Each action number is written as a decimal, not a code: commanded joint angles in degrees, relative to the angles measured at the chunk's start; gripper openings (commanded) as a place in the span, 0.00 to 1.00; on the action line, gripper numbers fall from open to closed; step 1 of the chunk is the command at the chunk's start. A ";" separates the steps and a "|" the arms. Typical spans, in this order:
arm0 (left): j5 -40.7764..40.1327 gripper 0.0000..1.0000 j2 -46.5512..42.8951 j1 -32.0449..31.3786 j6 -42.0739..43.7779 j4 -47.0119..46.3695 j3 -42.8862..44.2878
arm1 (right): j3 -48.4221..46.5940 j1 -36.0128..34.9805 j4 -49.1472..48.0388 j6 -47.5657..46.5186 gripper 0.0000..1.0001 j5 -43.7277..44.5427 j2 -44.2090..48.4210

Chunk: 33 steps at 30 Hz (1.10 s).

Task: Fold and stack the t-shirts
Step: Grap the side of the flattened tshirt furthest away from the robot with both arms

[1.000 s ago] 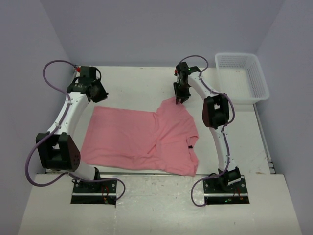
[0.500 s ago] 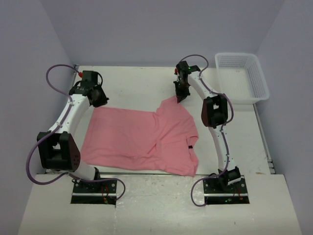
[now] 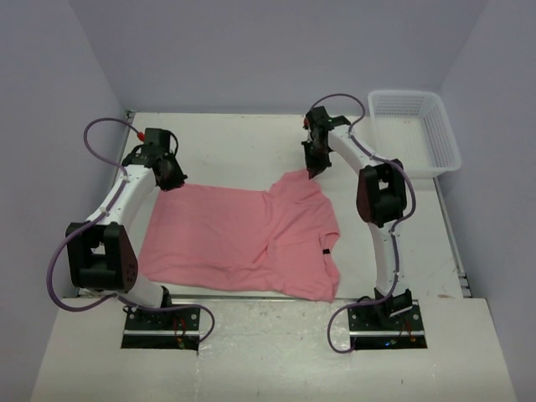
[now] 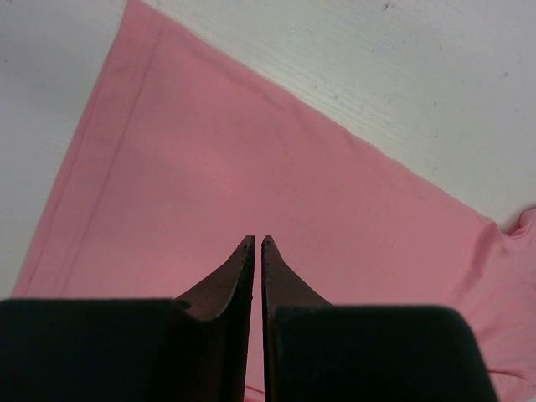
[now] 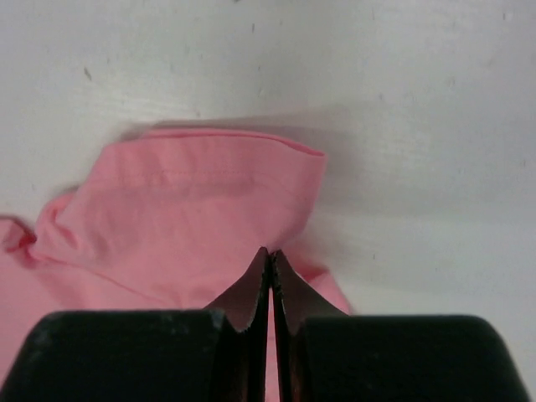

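Note:
A salmon-pink t-shirt [image 3: 226,239] lies spread on the white table between the two arms, with a sleeve reaching toward the far right. My left gripper [image 3: 172,175] hovers over the shirt's far-left corner. In the left wrist view its jaws [image 4: 257,242] are shut with only a sliver between them, and flat pink cloth [image 4: 251,159] lies below with none between the tips. My right gripper [image 3: 312,172] sits at the far sleeve. In the right wrist view its jaws [image 5: 270,252] are shut and pinch a pucker of the sleeve [image 5: 184,197].
A white mesh basket [image 3: 416,134] stands at the far right of the table, beside the right arm. The shirt's near edge hangs close to the table's front edge [image 3: 251,295]. Lilac walls close the table in on three sides.
My right gripper has closed on the sleeve edge. My left arm has lowered and come slightly nearer, keeping its shut gripper over the shirt's far-left corner.

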<state>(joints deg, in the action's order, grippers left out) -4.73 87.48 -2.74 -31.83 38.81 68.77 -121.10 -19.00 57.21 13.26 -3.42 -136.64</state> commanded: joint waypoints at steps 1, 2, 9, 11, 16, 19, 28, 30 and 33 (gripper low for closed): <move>-0.72 0.07 -0.21 0.37 0.81 -2.24 0.05 | 7.68 -2.08 -5.08 0.10 0.00 1.13 10.93; -0.54 0.07 -0.29 0.37 0.72 -2.33 0.05 | 9.29 -2.96 -5.70 0.28 0.00 1.22 12.17; 0.25 0.07 -0.03 0.37 0.63 -2.68 -0.04 | 20.53 -8.85 -6.85 2.03 0.00 0.43 18.42; 0.07 0.07 -0.03 0.37 0.81 -2.68 0.05 | 22.65 -10.86 -6.94 4.22 0.00 0.70 20.08; 0.07 0.07 0.23 0.37 1.07 -2.95 0.05 | 31.69 -14.21 -9.57 7.92 0.00 1.13 24.57; 0.25 0.07 0.50 0.37 1.16 -3.03 -0.04 | 35.30 -16.41 -10.54 8.80 0.00 1.83 26.77; 0.69 0.07 0.85 0.37 1.51 -3.47 -0.22 | 39.45 -18.61 -11.86 10.82 0.24 8.25 30.46; 0.60 0.07 0.76 0.37 1.60 -3.47 -0.13 | 39.71 -18.52 -11.77 11.00 0.33 8.87 30.73; 0.95 0.07 0.76 0.37 1.51 -3.39 0.13 | 39.63 -18.53 -12.30 11.53 0.41 9.40 30.99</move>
<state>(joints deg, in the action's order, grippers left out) -4.62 88.27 -2.74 -31.79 37.32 68.62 -81.71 -37.47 46.37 23.29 3.40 -108.44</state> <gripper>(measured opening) 0.070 0.398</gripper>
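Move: The right hand has the sleeve end of the t-shirt in its shut fingers, some 2 cm above the table. The spot on the shirt it is taken to lies about 16 cm back and 6 cm to its left. The rucked notch in the far edge is about 15 cm left and 6 cm back, the small black tag roughly 28 cm back and 5 cm right, the basket some 15 cm ahead and 37 cm right. From the left hand the spot is about 39 cm right, 8 cm back and 11 cm below. Back towards the robot, swinging left on the way, the right hand draws the pinched sleeve end some 17 cm over the shirt in a low arc: it rises about 4 cm, sinks again, and turns roughly 10 degrees counter-clockwise. Low over the cloth it stops, opens its fingers to almost half and begins to lift, by 1 to 2 cm. ##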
